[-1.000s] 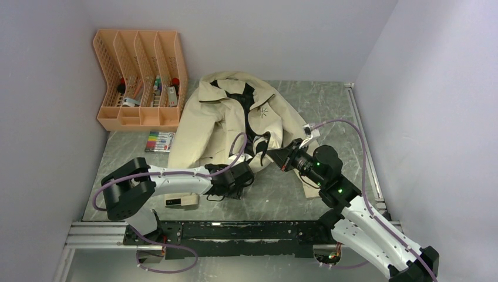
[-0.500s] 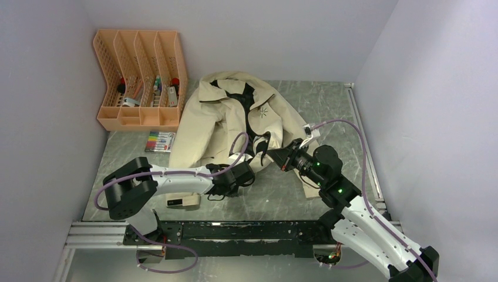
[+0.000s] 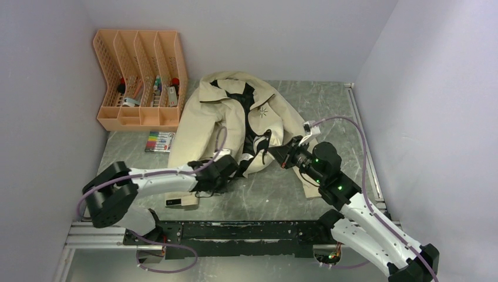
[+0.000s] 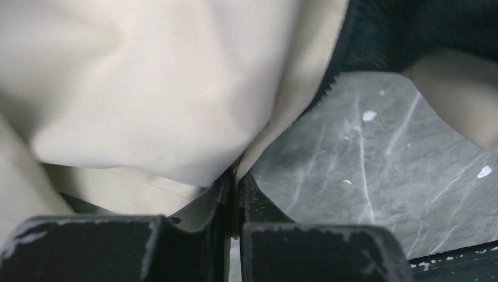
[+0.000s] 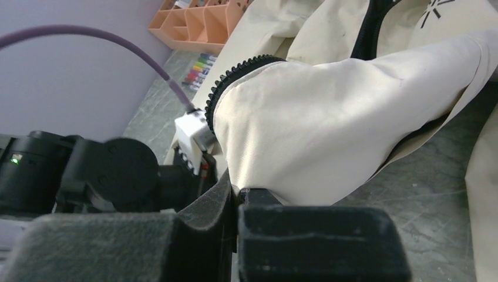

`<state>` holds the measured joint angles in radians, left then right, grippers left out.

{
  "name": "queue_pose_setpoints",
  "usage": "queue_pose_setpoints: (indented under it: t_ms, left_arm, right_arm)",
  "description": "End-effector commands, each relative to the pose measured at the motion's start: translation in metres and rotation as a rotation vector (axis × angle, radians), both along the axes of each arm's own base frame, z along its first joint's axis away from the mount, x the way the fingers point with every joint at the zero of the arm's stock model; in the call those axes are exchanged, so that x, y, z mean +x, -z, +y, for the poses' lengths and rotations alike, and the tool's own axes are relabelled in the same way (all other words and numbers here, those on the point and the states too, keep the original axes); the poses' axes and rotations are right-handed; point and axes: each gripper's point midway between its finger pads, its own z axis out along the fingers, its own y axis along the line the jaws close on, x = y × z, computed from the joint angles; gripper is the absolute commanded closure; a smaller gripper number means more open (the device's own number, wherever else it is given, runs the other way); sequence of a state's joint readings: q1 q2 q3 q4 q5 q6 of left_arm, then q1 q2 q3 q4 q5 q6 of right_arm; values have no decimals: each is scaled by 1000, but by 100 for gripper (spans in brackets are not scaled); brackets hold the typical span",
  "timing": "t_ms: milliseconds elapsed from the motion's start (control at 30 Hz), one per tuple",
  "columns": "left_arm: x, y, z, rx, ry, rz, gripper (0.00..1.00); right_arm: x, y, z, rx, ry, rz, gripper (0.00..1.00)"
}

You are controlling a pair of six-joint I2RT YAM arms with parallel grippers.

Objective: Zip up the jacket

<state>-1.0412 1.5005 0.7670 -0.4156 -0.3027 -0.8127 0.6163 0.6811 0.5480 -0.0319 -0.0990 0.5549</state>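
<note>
The beige jacket (image 3: 217,117) lies spread on the grey table, its front open and its dark lining showing down the middle. My left gripper (image 3: 234,165) is at the bottom hem of the left front panel. In the left wrist view it (image 4: 236,176) is shut on a thin fold of the cream fabric (image 4: 147,88), next to the dark zipper edge (image 4: 329,88). My right gripper (image 3: 271,154) holds the right panel's lower edge. In the right wrist view it (image 5: 236,191) is shut on the cream cloth (image 5: 329,129), below the curling zipper teeth (image 5: 235,76).
An orange file organiser (image 3: 141,79) stands at the back left, with a pack of markers (image 3: 160,141) in front of it. The cuff of the jacket's left sleeve lies under the left arm. Walls close in on three sides, and a metal rail (image 3: 235,229) runs along the near edge.
My left gripper has shut on the jacket's hem and the left arm has drawn back to the left, pulling the panel with it. The right gripper kept its hold, shifting only slightly.
</note>
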Motion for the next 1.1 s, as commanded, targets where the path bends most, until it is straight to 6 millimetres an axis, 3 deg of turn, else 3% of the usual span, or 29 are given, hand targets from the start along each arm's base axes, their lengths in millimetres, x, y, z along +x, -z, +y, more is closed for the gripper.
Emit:
queue_pose_setpoints:
  t_ms: [0,267,400,533,867,1067]
  left_arm:
    - [20,-25,12,-119,-37,-34,92]
    - [73,-101,18,-406,-66,-203,92]
    - [97,-148,14,-563,-46,-287,92]
    - [108,-191,10,-678,-15,-378,92]
    - [102,-265,8,-931,67,-541,92]
    - [89,-290,9,-1037,129,-629,92]
  right_arm:
    - [10,-21,-5,-27,32,-65,100]
    - [20,-49,-11,-65,59,-152,100]
    - [13,-64,1,-14,-14,-201,100]
    - [7,-61,15,31,-92,-187,100]
    - [-16,-63,45,123,-311,-236,100]
    - [-25,-66,62,179,-442,-256,100]
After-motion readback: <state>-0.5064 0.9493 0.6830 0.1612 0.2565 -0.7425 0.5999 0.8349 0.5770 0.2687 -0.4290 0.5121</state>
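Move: The left gripper, low over the table, holds the left front's lower corner. The right front's corner, held in the right gripper, lies about 6 cm ahead, 9 cm right and 20 cm up from it. The left cuff is some 15 cm left and 6 cm back, at table height. From the right gripper the left front's corner is about 5 cm back, 10 cm left and 21 cm down; the right cuff lies roughly 12 cm right, 7 cm back and 22 cm below. Keep both grips shut on the cloth. Lift the left front's corner about 25 cm with the left gripper while carrying it 10 cm forward, towards the right front's corner, and swing the fingers up from pointing down to nearly level, forward and right. Raise the right gripper about 4 cm first, then bring it some 5 cm left, turning it counter-clockwise. ##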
